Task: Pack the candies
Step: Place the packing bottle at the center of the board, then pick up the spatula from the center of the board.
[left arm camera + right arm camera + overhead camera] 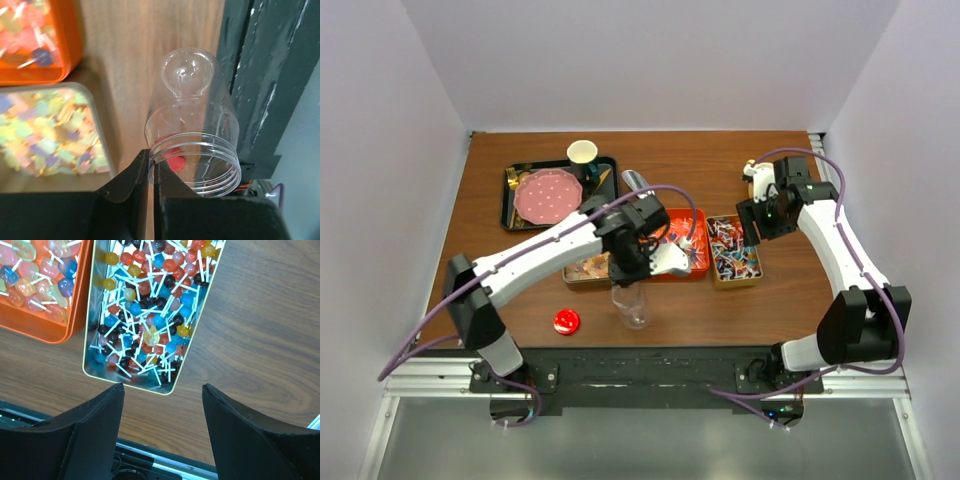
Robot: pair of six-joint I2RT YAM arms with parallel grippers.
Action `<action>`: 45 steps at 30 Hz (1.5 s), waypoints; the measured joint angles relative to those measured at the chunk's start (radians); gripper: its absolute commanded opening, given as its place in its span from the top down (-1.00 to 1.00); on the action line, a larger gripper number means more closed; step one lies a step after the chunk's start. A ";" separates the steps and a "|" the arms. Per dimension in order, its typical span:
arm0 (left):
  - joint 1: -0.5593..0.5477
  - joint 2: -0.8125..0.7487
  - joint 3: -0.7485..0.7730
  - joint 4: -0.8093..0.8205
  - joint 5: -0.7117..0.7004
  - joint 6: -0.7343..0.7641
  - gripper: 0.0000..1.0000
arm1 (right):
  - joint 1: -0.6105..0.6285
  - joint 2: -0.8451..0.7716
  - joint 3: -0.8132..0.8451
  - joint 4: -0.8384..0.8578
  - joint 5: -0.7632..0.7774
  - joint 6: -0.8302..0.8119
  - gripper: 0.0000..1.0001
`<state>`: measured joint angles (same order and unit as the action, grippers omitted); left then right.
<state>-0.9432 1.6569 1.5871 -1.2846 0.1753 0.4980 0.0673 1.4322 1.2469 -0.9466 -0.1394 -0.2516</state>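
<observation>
The candies lie in three containers mid-table: pale pastel pieces in a left tin (586, 268) (47, 130), larger lollipops in an orange tray (682, 250) (35, 40) (40, 280), and small red, blue and dark lollipops in a right tin (733, 252) (150, 310). A clear plastic jar (632, 306) (192, 120) is held up in front of the tins near the table's front edge. My left gripper (635, 272) (151, 167) is shut on the jar's threaded rim, one finger inside and one outside. My right gripper (757, 222) (162, 387) hovers open above the right tin, holding nothing.
A small round red disc (566, 321) lies front left of the jar and shows through its wall in the left wrist view. At the back left a black tray (510, 205) carries a pink plate (548, 195) and a cup (582, 152). A white object (752, 170) sits back right.
</observation>
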 measured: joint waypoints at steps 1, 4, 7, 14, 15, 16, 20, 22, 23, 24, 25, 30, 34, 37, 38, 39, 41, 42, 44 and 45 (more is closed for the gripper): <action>-0.013 0.020 0.003 0.001 0.005 -0.014 1.00 | -0.003 -0.001 0.000 0.003 0.001 0.001 -0.35; -0.040 0.088 0.011 0.013 0.008 -0.052 1.00 | -0.011 0.000 0.003 0.006 0.014 0.005 -0.36; -0.046 0.149 0.031 0.029 0.003 -0.076 1.00 | -0.016 0.000 0.025 0.005 0.019 0.004 -0.36; -0.045 0.232 0.130 0.067 -0.024 -0.102 1.00 | -0.018 -0.021 0.038 0.013 0.025 0.004 -0.36; -0.045 0.239 0.139 0.072 -0.028 -0.104 0.90 | -0.018 -0.028 0.033 0.013 0.025 0.004 -0.36; -0.045 0.245 0.146 0.076 -0.032 -0.106 0.82 | -0.018 -0.036 0.023 0.017 0.024 0.004 -0.36; -0.046 0.271 0.163 0.080 -0.038 -0.116 0.37 | -0.020 -0.065 -0.016 0.016 0.024 0.004 -0.35; -0.046 0.283 0.169 0.080 -0.037 -0.119 0.21 | -0.022 -0.068 -0.021 0.016 0.024 0.004 -0.35; -0.046 0.288 0.175 0.079 -0.037 -0.122 0.17 | -0.023 -0.067 -0.021 0.016 0.024 0.004 -0.35; -0.046 0.291 0.182 0.080 -0.037 -0.122 0.10 | -0.023 -0.066 -0.021 0.016 0.024 0.004 -0.36; -0.046 0.293 0.189 0.079 -0.037 -0.122 0.07 | -0.023 -0.064 -0.021 0.016 0.024 0.004 -0.35; -0.045 0.302 0.336 0.072 -0.048 -0.140 -0.17 | -0.023 -0.026 0.010 0.003 0.024 -0.001 -0.35; -0.033 0.299 0.490 0.105 -0.079 -0.151 -0.38 | -0.023 0.018 0.048 0.006 0.019 -0.002 -0.36; 0.019 0.275 0.505 0.172 -0.116 -0.184 -0.42 | -0.023 0.043 0.061 0.008 0.014 0.000 -0.35; 0.046 0.274 0.505 0.186 -0.124 -0.196 -0.42 | -0.023 0.050 0.065 0.010 0.012 0.000 -0.35; 0.085 0.275 0.506 0.203 -0.137 -0.209 -0.41 | -0.023 0.056 0.068 0.011 0.010 0.000 -0.35; 0.172 0.304 0.531 0.217 -0.171 -0.234 -0.40 | -0.023 0.072 0.080 0.015 -0.001 0.004 -0.35; 0.214 0.331 0.558 0.227 -0.192 -0.247 -0.39 | -0.023 0.077 0.088 0.019 -0.008 0.005 -0.35; 0.294 0.386 0.595 0.271 -0.232 -0.268 -0.34 | -0.023 0.085 0.106 0.027 -0.021 0.013 -0.35; 0.329 0.409 0.603 0.295 -0.246 -0.278 -0.32 | -0.023 0.087 0.116 0.034 -0.032 0.018 -0.35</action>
<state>-0.6140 2.0663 2.1906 -0.9897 -0.0711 0.2199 0.0444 1.5196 1.3624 -0.9131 -0.1715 -0.2340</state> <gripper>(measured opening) 0.694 0.676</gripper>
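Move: The left hand already holds the packing bottle by its rim. The spot on the board where the bottle is to stand has its middle about 7 cm to the right, 2 cm back and 10 below. The orange tray lies some 17 cm ahead and 13 right, the pastel candy box 16 ahead and 8 left, the red lid 5 back and 17 left, the scoop 33 ahead and 3 right. From the right hand the spot is about 24 cm left and 12 back. Down about 4 cm and to the right about 6, the left hand carries the packing bottle in front of the trays, then opens its fingers and lets go of the rim. It moves off farther right while rising clear, then sweeps forward and back leftward towards the scoop, turning some 40 degrees counter-clockwise. The empty right hand, still open, ends about 4 cm farther forward. ##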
